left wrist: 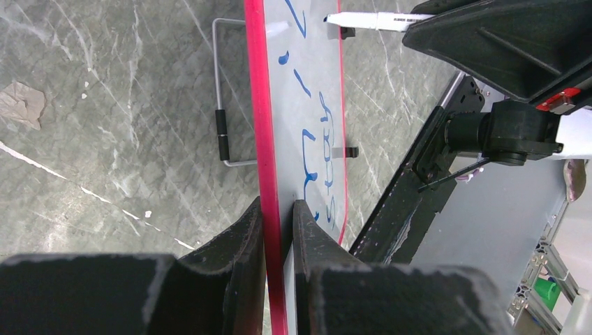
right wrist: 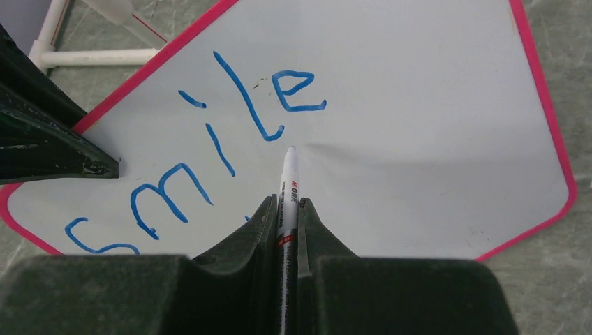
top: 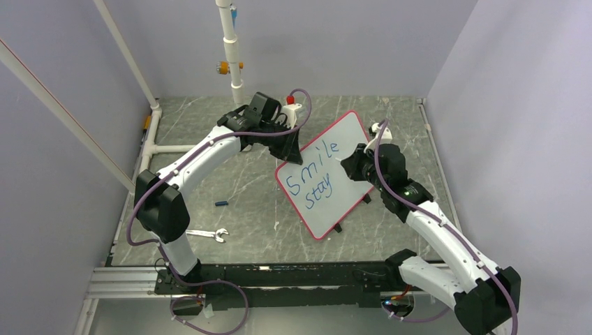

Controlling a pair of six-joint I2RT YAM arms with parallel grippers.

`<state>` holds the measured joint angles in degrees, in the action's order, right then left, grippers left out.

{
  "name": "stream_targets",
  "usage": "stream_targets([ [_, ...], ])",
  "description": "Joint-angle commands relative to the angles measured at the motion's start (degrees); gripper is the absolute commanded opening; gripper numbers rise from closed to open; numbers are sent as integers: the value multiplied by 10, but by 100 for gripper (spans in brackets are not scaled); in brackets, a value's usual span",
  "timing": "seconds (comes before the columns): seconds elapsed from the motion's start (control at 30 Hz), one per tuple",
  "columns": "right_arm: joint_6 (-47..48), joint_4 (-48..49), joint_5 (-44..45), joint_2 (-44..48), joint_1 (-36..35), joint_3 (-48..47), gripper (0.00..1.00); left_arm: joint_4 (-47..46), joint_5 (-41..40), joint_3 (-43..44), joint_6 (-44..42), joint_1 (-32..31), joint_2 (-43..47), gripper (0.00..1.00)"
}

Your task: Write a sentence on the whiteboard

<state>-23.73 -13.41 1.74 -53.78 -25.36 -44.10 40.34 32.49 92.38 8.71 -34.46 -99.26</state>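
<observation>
The whiteboard (top: 343, 204), white with a red rim, stands tilted on the table mid-right. Blue handwriting, the sentence (top: 314, 174), reads "Smile" above "stay". My left gripper (top: 290, 144) is shut on the board's upper left rim; in the left wrist view its jaws (left wrist: 278, 206) pinch the red edge of the whiteboard (left wrist: 307, 77). My right gripper (top: 350, 162) is shut on a white marker (right wrist: 288, 178). The marker's tip points at the whiteboard (right wrist: 419, 105) just below the "l" and "e" of the sentence (right wrist: 223, 132). I cannot tell whether the tip touches. The marker (left wrist: 370, 19) also shows in the left wrist view.
A silver wrench (top: 207, 234) and a small blue cap (top: 221, 204) lie on the table at the left. White pipes (top: 237, 70) run along the back and left. The board's wire stand (left wrist: 220, 132) sticks out behind it.
</observation>
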Motion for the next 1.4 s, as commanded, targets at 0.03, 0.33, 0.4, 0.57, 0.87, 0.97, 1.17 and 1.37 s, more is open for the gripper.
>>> stream_targets([
  [0.03, -9, 36, -14, -10, 2, -14, 0, 15, -7, 10, -38, -21, -8, 0],
  [0.33, -4, 28, -22, -15, 3, 16, 0, 14, -8, 10, -39, -20, -8, 0],
  [0.4, -3, 26, -27, -10, 2, 24, 0, 14, -8, 10, -39, -20, -8, 0],
  [0.57, -3, 15, -31, 2, 3, 51, 0, 15, -7, 11, -39, -21, -7, 0],
  [0.87, -18, -12, -39, 42, 3, 107, 0, 15, -8, 12, -39, -21, -8, 0],
  [0.97, -25, -21, -40, 58, 2, 118, 0, 15, -8, 11, -39, -20, -8, 0],
  [1.17, -33, -21, -41, 58, 2, 117, 0, 15, -8, 11, -38, -21, -8, 0],
  [1.37, -25, -18, -33, 37, 2, 83, 0, 15, -8, 11, -39, -22, -8, 0],
])
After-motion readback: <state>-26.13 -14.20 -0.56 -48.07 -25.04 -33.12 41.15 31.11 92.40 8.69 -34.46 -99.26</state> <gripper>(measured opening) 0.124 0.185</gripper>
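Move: The right hand already holds the marker, its tip just off the whiteboard. The blank spot it goes for is about 5 cm ahead of that hand, 2 cm left and 3 cm below. The "e" of "smile" stands roughly 8 cm ahead, 3 cm left and 2 cm above; "stay" is some 6 cm left, 2 cm back and 10 cm down. From the left hand the spot is about 10 cm right, 3 cm ahead and 3 cm lower. The marker tip comes onto the board as the right hand eases about 1 cm down, then is drawn along the sloping face, down and back towards the robot and slightly right, some 6 cm, stopping beside "stay". The grip stays shut and the wrist tips down slightly; the left hand keeps pinching the board's edge. ##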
